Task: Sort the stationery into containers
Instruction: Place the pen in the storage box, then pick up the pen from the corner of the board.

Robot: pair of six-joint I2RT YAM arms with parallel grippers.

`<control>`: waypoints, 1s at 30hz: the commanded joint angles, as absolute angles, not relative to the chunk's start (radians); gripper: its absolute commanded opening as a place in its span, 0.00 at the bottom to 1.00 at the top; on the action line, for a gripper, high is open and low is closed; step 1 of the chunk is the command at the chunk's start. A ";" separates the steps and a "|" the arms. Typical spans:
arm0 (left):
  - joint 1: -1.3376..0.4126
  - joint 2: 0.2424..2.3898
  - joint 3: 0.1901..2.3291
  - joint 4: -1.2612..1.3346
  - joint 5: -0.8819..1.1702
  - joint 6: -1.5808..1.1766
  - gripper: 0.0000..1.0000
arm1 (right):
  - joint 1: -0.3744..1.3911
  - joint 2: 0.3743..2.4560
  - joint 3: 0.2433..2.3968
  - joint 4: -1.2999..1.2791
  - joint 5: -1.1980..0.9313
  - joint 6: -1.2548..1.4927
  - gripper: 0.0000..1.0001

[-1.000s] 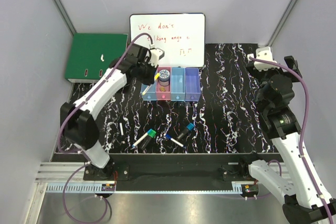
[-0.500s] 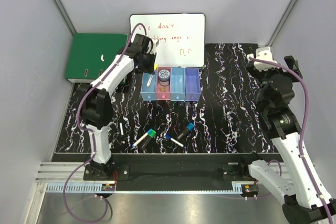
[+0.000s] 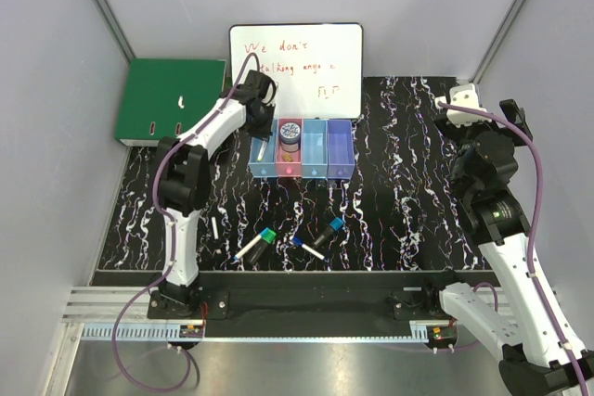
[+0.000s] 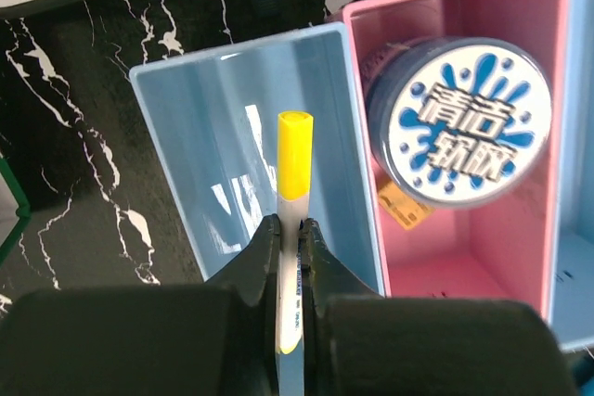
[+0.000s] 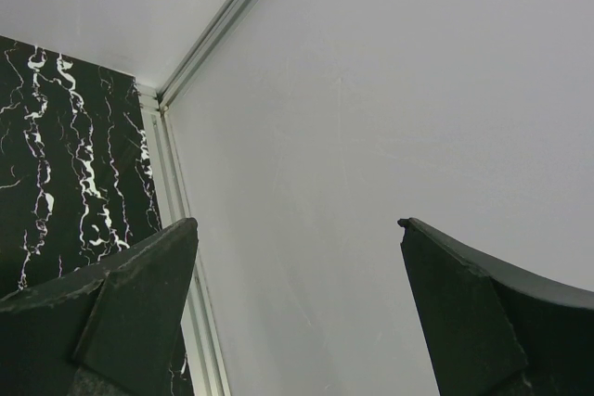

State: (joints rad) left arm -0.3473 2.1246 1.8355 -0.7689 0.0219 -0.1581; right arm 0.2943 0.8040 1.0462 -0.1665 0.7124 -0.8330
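My left gripper (image 4: 290, 229) is shut on a white pen with a yellow cap (image 4: 294, 159) and holds it over the left light-blue bin (image 4: 200, 127). In the top view this gripper (image 3: 263, 129) is at the left end of the row of four bins (image 3: 316, 172). The pink bin (image 4: 548, 62) holds a stubby blue-white cylinder (image 4: 469, 122). On the table near me lie a white marker (image 3: 215, 227), a green-capped marker (image 3: 256, 244), a blue-white pen (image 3: 309, 247) and a blue-capped black marker (image 3: 329, 229). My right gripper (image 5: 297, 223) is open and empty, facing the right wall.
A whiteboard (image 3: 297, 62) leans behind the bins. A green binder (image 3: 169, 99) lies at the far left. Grey walls close in the table on three sides. The right arm (image 3: 492, 192) stands along the right edge.
The left arm has folded its elbow in and turned its wrist, keeping the yellow-capped pen over the left blue bin. The right arm has not moved.
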 commanded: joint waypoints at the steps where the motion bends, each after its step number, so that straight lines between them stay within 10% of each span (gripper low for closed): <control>1: -0.345 2.155 1.910 -0.741 -0.028 -0.167 0.13 | 0.288 0.801 1.052 -0.146 0.696 -0.833 0.98; 7: -0.342 2.140 1.916 -0.733 -0.009 -0.158 0.40 | 0.288 0.801 1.051 -0.147 0.696 -0.833 0.98; 22: -0.344 1.844 1.749 -0.718 0.144 -0.006 0.36 | 0.284 0.793 1.072 -0.147 0.696 -0.839 0.98; 30: -0.359 1.459 1.240 -0.729 0.140 0.290 0.38 | 0.285 0.798 1.104 -0.152 0.686 -0.835 0.98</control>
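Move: The left gripper already holds the pen in the mouth of the storage box's leftmost blue compartment, whose middle lies some 2 cm back of it, neither left nor right, and about 1 cm lower. The jar in the pink compartment stands about 6 cm right and 1 cm ahead at much the same height; the small orange block lies 5 cm right, 2 cm back and 2 cm down. From the right hand, that blue compartment is about 17 cm ahead, 43 cm left and 34 cm below. Ease the left gripper about 1 cm down and 1 cm forward, keeping it inside the left blue compartment, and open the fingers to a bit under half so they let go of the pen. Pause there briefly, then pull up and back out of the box, about 10 cm each way, fast, tipping the fingers more forward and turning the wrist some 15 degrees clockwise. ##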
